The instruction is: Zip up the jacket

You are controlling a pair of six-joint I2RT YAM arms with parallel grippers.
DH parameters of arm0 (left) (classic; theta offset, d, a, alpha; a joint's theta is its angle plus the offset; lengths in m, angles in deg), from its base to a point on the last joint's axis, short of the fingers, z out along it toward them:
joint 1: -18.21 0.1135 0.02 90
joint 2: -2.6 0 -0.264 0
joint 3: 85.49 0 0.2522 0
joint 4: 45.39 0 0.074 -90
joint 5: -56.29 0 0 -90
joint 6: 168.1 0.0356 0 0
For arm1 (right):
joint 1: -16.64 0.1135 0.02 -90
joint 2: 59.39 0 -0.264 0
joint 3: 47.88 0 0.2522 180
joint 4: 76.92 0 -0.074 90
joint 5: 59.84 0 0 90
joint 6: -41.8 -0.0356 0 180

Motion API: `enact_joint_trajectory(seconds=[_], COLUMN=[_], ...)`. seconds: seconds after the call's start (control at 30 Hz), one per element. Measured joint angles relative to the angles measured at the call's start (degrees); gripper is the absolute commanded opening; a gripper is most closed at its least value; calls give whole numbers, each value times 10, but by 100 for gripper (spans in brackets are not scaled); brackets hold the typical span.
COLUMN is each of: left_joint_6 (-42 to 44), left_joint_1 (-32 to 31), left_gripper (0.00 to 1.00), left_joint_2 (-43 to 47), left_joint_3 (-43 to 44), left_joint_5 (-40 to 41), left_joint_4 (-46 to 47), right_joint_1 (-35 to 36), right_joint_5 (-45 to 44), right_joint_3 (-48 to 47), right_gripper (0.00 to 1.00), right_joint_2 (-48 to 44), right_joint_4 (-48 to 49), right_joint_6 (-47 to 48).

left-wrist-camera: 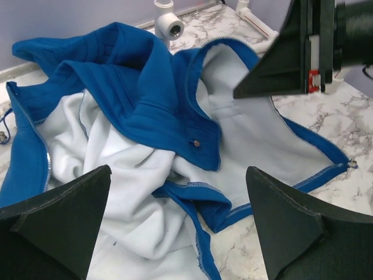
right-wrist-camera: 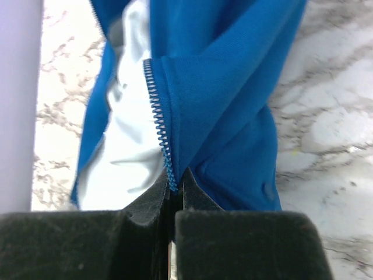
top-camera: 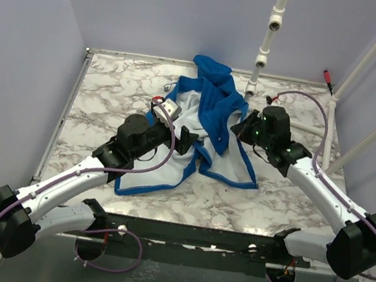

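Observation:
The royal-blue jacket [top-camera: 210, 112] lies open and crumpled on the marble table, its pale lining [left-wrist-camera: 134, 192] facing up and the hood bunched at the far side. My right gripper [right-wrist-camera: 175, 188] is shut on the jacket's [right-wrist-camera: 227, 99] front edge, pinching the fabric right at the blue zipper teeth [right-wrist-camera: 156, 116]. In the top view the right gripper [top-camera: 238, 131] sits at the jacket's right side. My left gripper [left-wrist-camera: 178, 230] stands wide open high above the lining and a folded blue hem [left-wrist-camera: 201, 195], with nothing between its fingers [left-wrist-camera: 58, 224]. From above, the left gripper [top-camera: 188, 141] hovers over the jacket's middle.
A white pipe frame [top-camera: 263, 49] rises behind the jacket, and one pipe fitting [left-wrist-camera: 169, 26] stands near the hood. The marble table [top-camera: 111, 86] is boxed in by lilac walls on the left and back. A slanted white pipe [top-camera: 375, 135] runs along the right side.

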Motion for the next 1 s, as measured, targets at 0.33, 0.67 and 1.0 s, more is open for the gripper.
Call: enact_joint_trajectory(seconds=[0.33,0.67,1.0], left_joint_6=[-52,-107,-64], left_joint_1=[-27,-27,-36], left_gripper=[99,99,99], left_joint_2=[10,81,21], left_joint_3=[-20,-11,-69], left_joint_5=[61,151,254], left_joint_4=[-3,-59,-24], right_joint_1=[146,195,203], right_joint_5=[-103,-141,-146], right_joint_3=[-299,-461,-503], right_gripper=[1,1,1], right_joint_2=[160,300,325], right_joint_4=[-110,-156,-180], right_joint_6=[-42,-66,-84])
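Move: My right hand already pinches the jacket's right zipper edge. The left zipper edge, where it is taken, lies about 28 cm left, 14 cm ahead and 14 cm below; the blue hood fold is roughly 9 cm left and 10 cm ahead, the right hem corner 11 cm to the right and 14 cm back. From my empty left hand, the left zipper edge is some 19 cm ahead, 11 cm left and 22 cm down, with the white bunched lining 12 cm straight ahead. With my right hand I keep the zipper edge pinched and carry the panel about 18 cm left across the jacket, lifting it some 8 cm early on and edging forward, towards the left zipper edge. My left hand stays wide open; after a small dip and rise it shifts about 5 cm left, turning some 20 degrees counter-clockwise, then sinks beside the raised panel. ##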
